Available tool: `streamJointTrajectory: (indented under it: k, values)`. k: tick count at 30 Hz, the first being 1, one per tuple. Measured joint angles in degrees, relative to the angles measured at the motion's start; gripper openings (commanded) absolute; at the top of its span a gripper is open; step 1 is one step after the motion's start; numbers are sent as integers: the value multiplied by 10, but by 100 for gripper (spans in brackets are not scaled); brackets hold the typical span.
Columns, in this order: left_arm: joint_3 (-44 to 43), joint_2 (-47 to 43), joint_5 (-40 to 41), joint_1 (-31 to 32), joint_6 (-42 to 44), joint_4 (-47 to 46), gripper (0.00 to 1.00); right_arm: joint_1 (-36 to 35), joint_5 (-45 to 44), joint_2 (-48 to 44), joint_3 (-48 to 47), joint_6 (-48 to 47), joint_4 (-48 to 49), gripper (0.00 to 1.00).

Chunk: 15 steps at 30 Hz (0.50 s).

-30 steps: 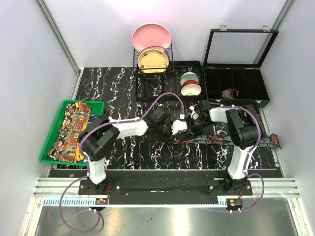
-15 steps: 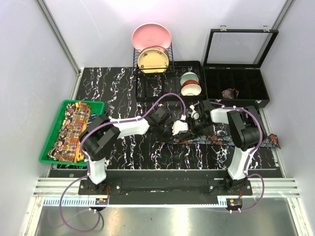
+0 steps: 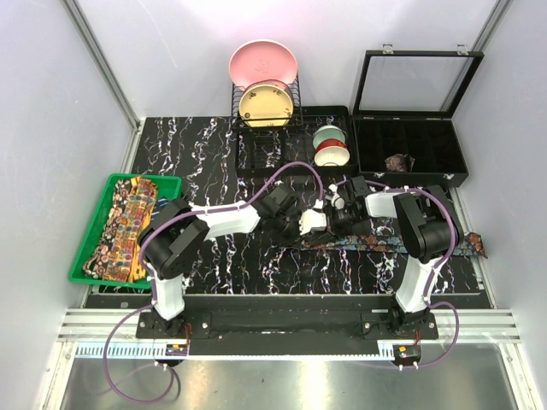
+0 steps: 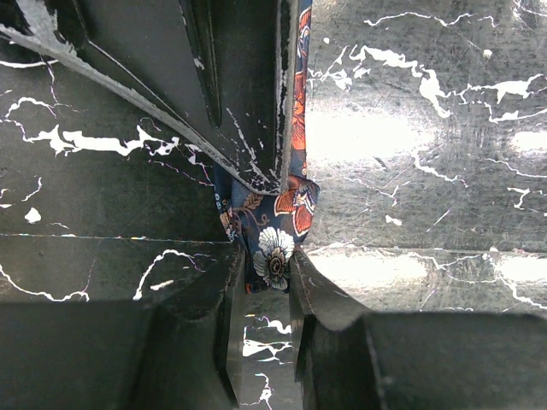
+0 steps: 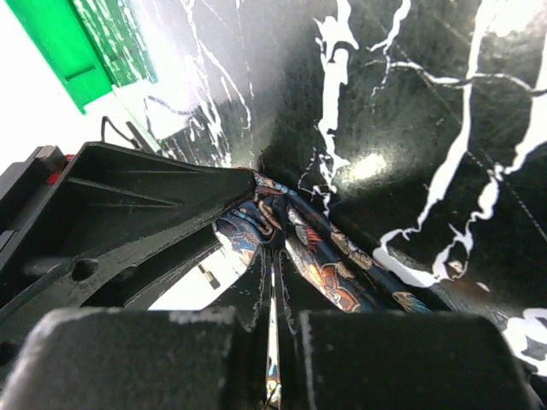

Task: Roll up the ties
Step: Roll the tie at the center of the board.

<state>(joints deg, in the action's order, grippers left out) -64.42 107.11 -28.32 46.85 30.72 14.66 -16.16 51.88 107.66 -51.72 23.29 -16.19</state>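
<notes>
A dark blue tie with reddish motifs lies flat along the marble table's near right side. Its left end is lifted between the two grippers at mid-table. My left gripper is shut on that end; in the left wrist view the flowered tip sits pinched between the fingers. My right gripper faces it closely. In the right wrist view its jaws are shut, with the tie's fold bunched at their tips. Yellow-orange paisley ties lie in a green tray. A rolled brownish tie sits in the black box.
The open compartment box stands at the back right with its lid up. A dish rack with plates and stacked bowls are at the back middle. The green tray hangs over the table's left edge.
The right gripper's jaws have closed onto the tie's fold. The right gripper shifted slightly left; the left grip is unchanged.
</notes>
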Motion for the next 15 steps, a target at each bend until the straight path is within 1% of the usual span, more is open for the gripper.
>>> streamJointTrajectory:
  k: [1, 3, 4, 6, 8, 10, 15]
  values:
    - [0, 0, 0, 0, 1, 0, 29, 0, -4, 0, -1, -1, -2, 0]
    - [0, 0, 0, 0, 3, -1, 32, -3, -16, 0, -7, -4, -13, 0]
    - [1, 0, 0, 0, 3, -1, 38, -4, -21, 0, -10, -5, -19, 0]
    - [1, 0, -1, 0, 3, -1, 46, -6, -33, 1, -16, -8, -29, 0]
    - [1, 0, -2, 0, 3, 2, 61, -8, -46, 1, -21, -10, -36, 0]
    - [7, -4, -3, 0, 2, 3, 70, -8, -58, 1, -21, -11, -41, 0]
    - [35, -38, -15, -6, -13, -2, 77, -8, -73, 2, -26, -14, -54, 0]
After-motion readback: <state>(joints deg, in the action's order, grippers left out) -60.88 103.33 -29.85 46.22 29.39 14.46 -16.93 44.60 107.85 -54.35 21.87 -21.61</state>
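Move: The tie's rolled end is between the left gripper's fingertips, its middle about 1 cm to their right and level in height. From the right gripper, the roll is about 1 cm left and 1 cm down, right at its shut fingertips. The tie's unrolled length runs right from there, its middle some 20 cm to the left hand's right; the red bowl stands about 23 cm ahead and 4 cm right of that hand. Open the left gripper wide to let go of the rolled end, then ease it back and to the left, away from the roll, about 1.5 cm in all, rising slightly at the very end. Keep the right fingers shut at the right side of the roll while they sink about 1 cm and draw about 1 cm right, tipping some 5 degrees more steeply down to bear on the tie. ##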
